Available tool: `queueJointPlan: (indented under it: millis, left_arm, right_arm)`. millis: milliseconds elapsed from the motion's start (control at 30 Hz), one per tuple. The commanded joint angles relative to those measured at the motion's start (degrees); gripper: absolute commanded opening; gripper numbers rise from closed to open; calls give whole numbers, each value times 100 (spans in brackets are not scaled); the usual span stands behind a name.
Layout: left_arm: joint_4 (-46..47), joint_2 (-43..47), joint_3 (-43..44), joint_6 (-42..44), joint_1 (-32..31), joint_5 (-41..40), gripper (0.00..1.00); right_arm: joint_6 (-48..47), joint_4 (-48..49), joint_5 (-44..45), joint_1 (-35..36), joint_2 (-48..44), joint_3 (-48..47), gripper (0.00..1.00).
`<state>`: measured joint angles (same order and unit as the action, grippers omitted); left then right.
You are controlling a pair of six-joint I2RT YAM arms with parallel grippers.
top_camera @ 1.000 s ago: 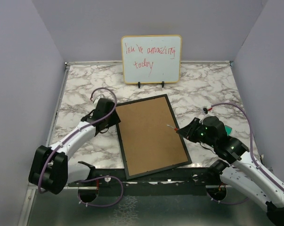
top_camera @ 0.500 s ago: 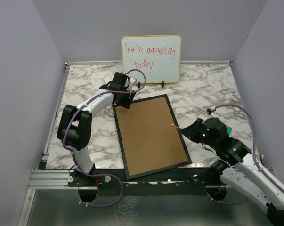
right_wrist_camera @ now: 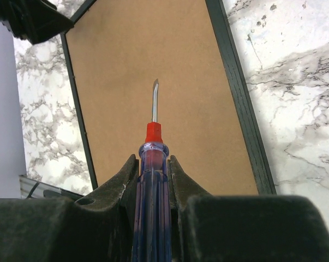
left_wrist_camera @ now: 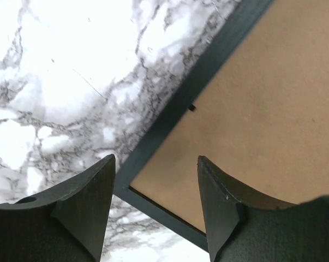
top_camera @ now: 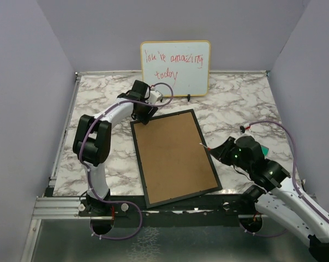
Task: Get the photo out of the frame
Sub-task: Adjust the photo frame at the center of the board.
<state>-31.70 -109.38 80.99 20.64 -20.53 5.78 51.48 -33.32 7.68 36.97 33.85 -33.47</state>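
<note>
The frame [top_camera: 138, 147] lies face down mid-table, its brown back panel [top_camera: 175, 155] up. The photo is hidden under that panel. My left gripper [top_camera: 143, 114] hangs open over the frame's far left corner [left_wrist_camera: 126, 188], one finger [left_wrist_camera: 93, 185] above the marble and the other above the panel [left_wrist_camera: 262, 98], nothing between them. A small black tab [left_wrist_camera: 191, 107] sits at the panel's edge. My right gripper [top_camera: 217, 152] is shut on a blue-handled screwdriver [right_wrist_camera: 154, 134]. Its metal tip [right_wrist_camera: 155, 98] points over the back panel [right_wrist_camera: 153, 54] near the frame's right edge [right_wrist_camera: 240, 103].
A whiteboard [top_camera: 175, 68] with red handwriting stands on small feet at the back, just beyond the frame's far edge. Grey walls close the marble table [top_camera: 240, 103] on three sides. A metal rail [top_camera: 60, 206] runs along the near edge.
My left arm has swung from the frame's left side up to its far left corner. The right gripper with the screwdriver has shifted only slightly.
</note>
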Motion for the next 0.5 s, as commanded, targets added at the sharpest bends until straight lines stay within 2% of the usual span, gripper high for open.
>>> queueJointPlan:
  millis: [0, 100, 300, 367, 433, 467]
  left_arm:
    - [-286, -674, 454, 365, 82, 17, 62]
    - [-660, -1016, 746, 311, 85, 217, 61]
    - [-771, -1047, 506, 291, 134, 306, 59]
    - [-799, -1065, 471, 158, 202, 294, 51]
    - [-819, -1093, 426, -35, 311, 409, 37]
    - [-845, -1110, 385, -120, 361, 524, 35]
  right_arm:
    - [-91, 13, -5, 3, 67, -56, 0]
    - [-125, 29, -1, 3, 85, -36, 0]
    - [-150, -82, -10, 5, 41, -38, 1]
    - [-149, -89, -21, 4, 7, -17, 0]
    - [-147, -92, -38, 3, -29, -9, 1]
    - [-147, -102, -53, 10, -42, -11, 1]
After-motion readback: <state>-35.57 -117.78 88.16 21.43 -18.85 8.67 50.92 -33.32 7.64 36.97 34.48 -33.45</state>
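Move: Just under the left fingers, about 1 cm ahead and 3 cm lower, runs the photo frame's far rail. Its far left corner is some 5 cm to the left, and the small hanger tab on that rail about 5 cm to the right and 2 cm ahead. The whiteboard stands roughly 12 cm ahead, 14 cm to the right. From the right hand this stretch of rail lies about 20 cm ahead, 27 cm left and 12 cm below. Sinking about 3 cm while reaching 1 to 2 cm forward, the left hand brings its open fingers down astride the frame's far rail near the left corner, one finger beyond the frame and the other over the brown backing. It then stops there, and late on its fingers begin closing across the rail. ##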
